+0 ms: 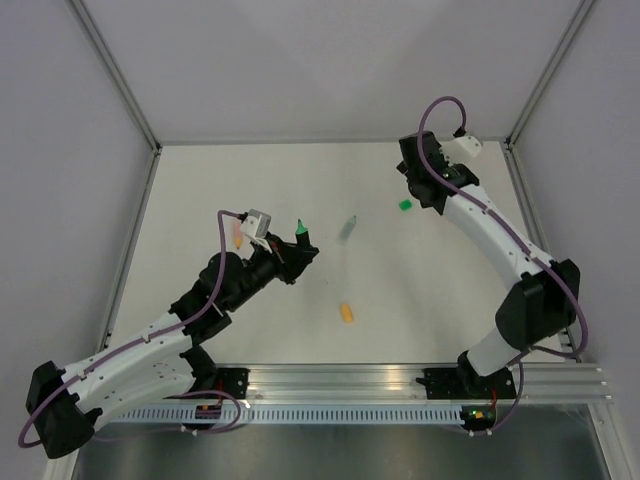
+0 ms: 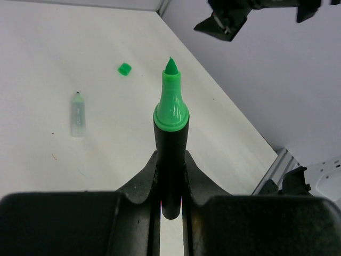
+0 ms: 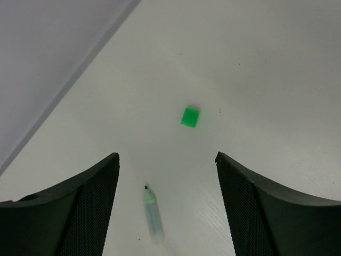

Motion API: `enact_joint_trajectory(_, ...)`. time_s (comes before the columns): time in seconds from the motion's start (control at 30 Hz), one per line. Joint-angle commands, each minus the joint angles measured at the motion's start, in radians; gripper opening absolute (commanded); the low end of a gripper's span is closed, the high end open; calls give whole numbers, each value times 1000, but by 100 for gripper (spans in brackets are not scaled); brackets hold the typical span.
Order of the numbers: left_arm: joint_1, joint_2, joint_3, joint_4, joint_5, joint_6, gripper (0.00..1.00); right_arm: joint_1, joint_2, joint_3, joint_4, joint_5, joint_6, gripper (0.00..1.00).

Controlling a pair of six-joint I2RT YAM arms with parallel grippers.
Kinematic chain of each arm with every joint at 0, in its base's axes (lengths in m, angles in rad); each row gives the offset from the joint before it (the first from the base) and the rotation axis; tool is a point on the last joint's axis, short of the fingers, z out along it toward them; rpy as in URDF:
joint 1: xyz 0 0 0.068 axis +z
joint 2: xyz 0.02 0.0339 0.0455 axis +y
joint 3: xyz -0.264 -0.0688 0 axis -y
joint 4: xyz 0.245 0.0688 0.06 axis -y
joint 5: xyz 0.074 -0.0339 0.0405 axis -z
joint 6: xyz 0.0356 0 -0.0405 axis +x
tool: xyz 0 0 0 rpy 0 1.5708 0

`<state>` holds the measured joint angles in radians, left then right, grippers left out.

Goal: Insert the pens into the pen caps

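My left gripper (image 1: 296, 252) is shut on the black-barrelled pen (image 1: 300, 233), held above the table with its green tip pointing away. The wrist view shows its barrel clamped between the jaws (image 2: 170, 133). The bright green cap (image 1: 405, 204) lies on the table just below my right gripper (image 1: 418, 186), which is open and empty above it (image 3: 167, 160). The cap shows between and beyond the fingers (image 3: 189, 117). The orange-yellow cap (image 1: 346, 314) lies near the table's middle front. A pale pink-orange pen (image 1: 237, 236) lies partly hidden by my left wrist.
A pale greenish translucent marker (image 1: 348, 228) lies between the two grippers, also in the left wrist view (image 2: 78, 114) and the right wrist view (image 3: 153, 216). Grey walls enclose the table on three sides. An aluminium rail (image 1: 400, 380) runs along the front.
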<state>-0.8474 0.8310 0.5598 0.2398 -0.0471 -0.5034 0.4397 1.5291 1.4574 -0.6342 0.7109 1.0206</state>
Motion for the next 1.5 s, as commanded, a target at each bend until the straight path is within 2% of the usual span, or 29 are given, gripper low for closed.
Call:
enact_joint_trajectory(0.0,2,-35,-20,-14,-88,39,2,-81,119,104,-142,-92,84,79)
enact_joint_trajectory(0.3,2,-33,-18,-17,-83,29,2,-220,445,248,-136,-355,59,66)
enact_joint_trajectory(0.5,1,-29,-15,-19,-89,32,2,-229,591,340,-174,-373,52,63)
enact_joint_trajectory(0.9,1,-20,-11,-20,-86,35,2,-240,724,428,-199,-387,50,62)
enact_joint_trajectory(1.47,1,-33,-12,-23,-82,35,2,-248,807,483,-219,-412,46,61)
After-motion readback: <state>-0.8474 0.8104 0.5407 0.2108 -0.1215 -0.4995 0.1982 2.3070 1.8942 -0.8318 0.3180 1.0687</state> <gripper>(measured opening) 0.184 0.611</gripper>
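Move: The small green cap lies on the table about 8 cm ahead of the open right hand, 1 cm to its right and roughly 24 cm below. The clear pen is its nearest neighbour, some 16 cm to the left of the cap and 7 cm nearer the bases. From the left hand, which already holds the black pen with the green tip, the cap is about 28 cm ahead, 26 cm to the right and 25 cm down. Onto the green cap comes the right hand, dropping about 23 cm and reaching roughly 8 cm forward, fast at first and then easing down over the last few centimetres. Its fingers tip some 35 degrees farther down and narrow by about a quarter, staying open with their tips on either side of the cap, not gripping it. ##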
